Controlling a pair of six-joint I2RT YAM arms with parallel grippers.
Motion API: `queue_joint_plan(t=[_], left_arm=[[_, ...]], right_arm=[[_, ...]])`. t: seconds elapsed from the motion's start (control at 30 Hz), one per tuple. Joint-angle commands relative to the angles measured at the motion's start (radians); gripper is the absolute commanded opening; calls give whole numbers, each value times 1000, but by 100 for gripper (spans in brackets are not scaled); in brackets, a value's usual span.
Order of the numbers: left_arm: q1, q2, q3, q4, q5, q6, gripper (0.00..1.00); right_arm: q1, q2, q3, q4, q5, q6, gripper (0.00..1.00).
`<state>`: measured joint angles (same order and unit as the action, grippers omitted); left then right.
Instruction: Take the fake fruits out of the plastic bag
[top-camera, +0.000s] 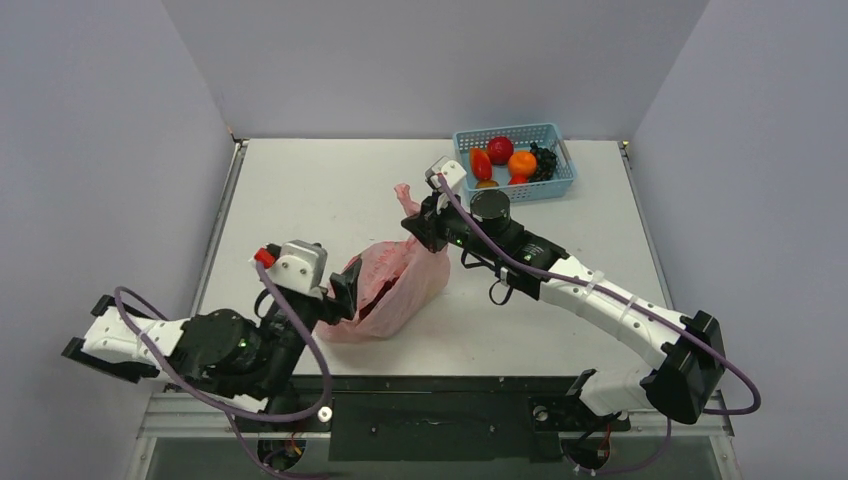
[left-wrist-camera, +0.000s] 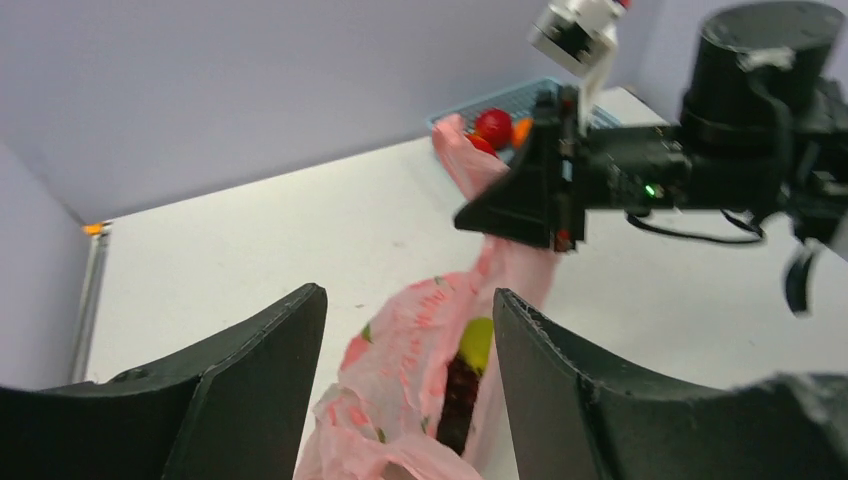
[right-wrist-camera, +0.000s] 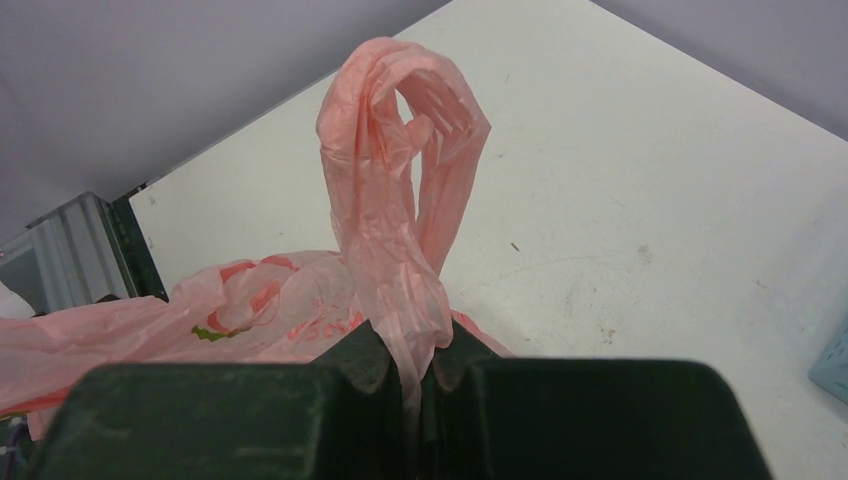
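Observation:
The pink plastic bag lies mid-table, its mouth toward my left arm. My right gripper is shut on one loop handle and holds it up; the loop sticks out above the jaws. My left gripper is part open in the air, well above the bag's near left end. Inside the opening I see a yellow-green fruit and a dark red grape bunch. Other fruits in the bag are hidden.
A light blue mesh basket stands at the back right, holding a red round fruit, an orange one and a dark bunch. It also shows in the left wrist view. Grey walls enclose the table.

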<state>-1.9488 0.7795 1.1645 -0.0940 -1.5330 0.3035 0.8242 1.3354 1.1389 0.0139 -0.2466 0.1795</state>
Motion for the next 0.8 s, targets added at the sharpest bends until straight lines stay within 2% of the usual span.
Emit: queue_joint_plan(t=[0.0,0.03,0.07,0.1,0.13,0.17,0.2,0.3,0.33,0.37,0.4,0.43,0.47,0.5,0.53,0.57,0.6,0.63,0.7,0.77], left_arm=[[183,74,132,-197,99,-198,61],[270,101,147,-254,152,-298,61],[322,119,189,-371,275,-397,60],[437,159,232,-421,336,-437,59],[493,180,253,-514,460,-511,58],[607,211,278,-543,520,-531,57],[656,219,282,-568,649,-559,57],[896,196,265,-556,874,-596,56],[954,187,263,-558,1012,-608,57],[1066,185,266,-565,1098,-615,57],[1127,189,265,-580,1270,-622,56],[1247,195,263,-586,1438,-622,56],[1305,210,260,-599,1535,-617,56],[1416,219,245,-602,1716,-613,55],[1515,244,237,-604,1820,-602,54],[1557,258,217,-604,2016,-596,53],[1622,289,207,-602,2098,-583,51],[1639,302,189,-609,2227,-573,51],[1654,338,171,-644,2289,-505,53],[1655,356,141,-657,2269,-475,54]], right_arm=[[-6,2,17,58,-3,18,0],[-5,-1,13,56,-3,18,0],[-5,-3,8,52,-2,18,0],[-5,-9,5,51,1,15,0],[-6,-13,-1,50,4,15,0],[-7,-17,-4,50,5,14,0],[-9,-21,-6,49,6,14,0],[-15,-25,-6,42,-4,14,0],[-18,-26,-5,42,-9,14,0],[-20,-25,-3,39,-21,13,0],[-23,-26,0,39,-28,12,0],[-24,-25,2,36,-41,10,0],[-29,-24,4,36,-58,8,0],[-31,-21,5,35,-68,8,0],[-35,-18,6,35,-84,8,0],[-37,-17,7,35,-93,8,0],[-41,-13,8,35,-110,8,0],[-45,-11,11,35,-117,8,0],[-47,-7,11,36,-131,10,0],[-49,-8,13,36,-140,12,0]])
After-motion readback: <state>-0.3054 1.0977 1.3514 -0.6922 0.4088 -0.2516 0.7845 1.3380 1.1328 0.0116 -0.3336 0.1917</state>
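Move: The bag's open mouth, with dark fruit showing in it, lies about 10 cm ahead of the left gripper, 3 cm to its right and some 30 cm below. The right gripper, pinching one handle, is about 14 cm ahead, 9 cm right and 13 cm lower than the left; the handle's loop sticks up about 5 cm beyond the right gripper. From the right gripper the mouth lies about 4 cm back, 6 cm left and 17 cm down. Bring the left gripper forward about 15 cm, level at first, then sinking some 10 cm to come high over the bag's far side beside the right gripper. Keep its fingers open; as it sinks, tip them down about 30 degrees and swing them clockwise. Hold the right gripper still, keeping its pinch on the handle. ##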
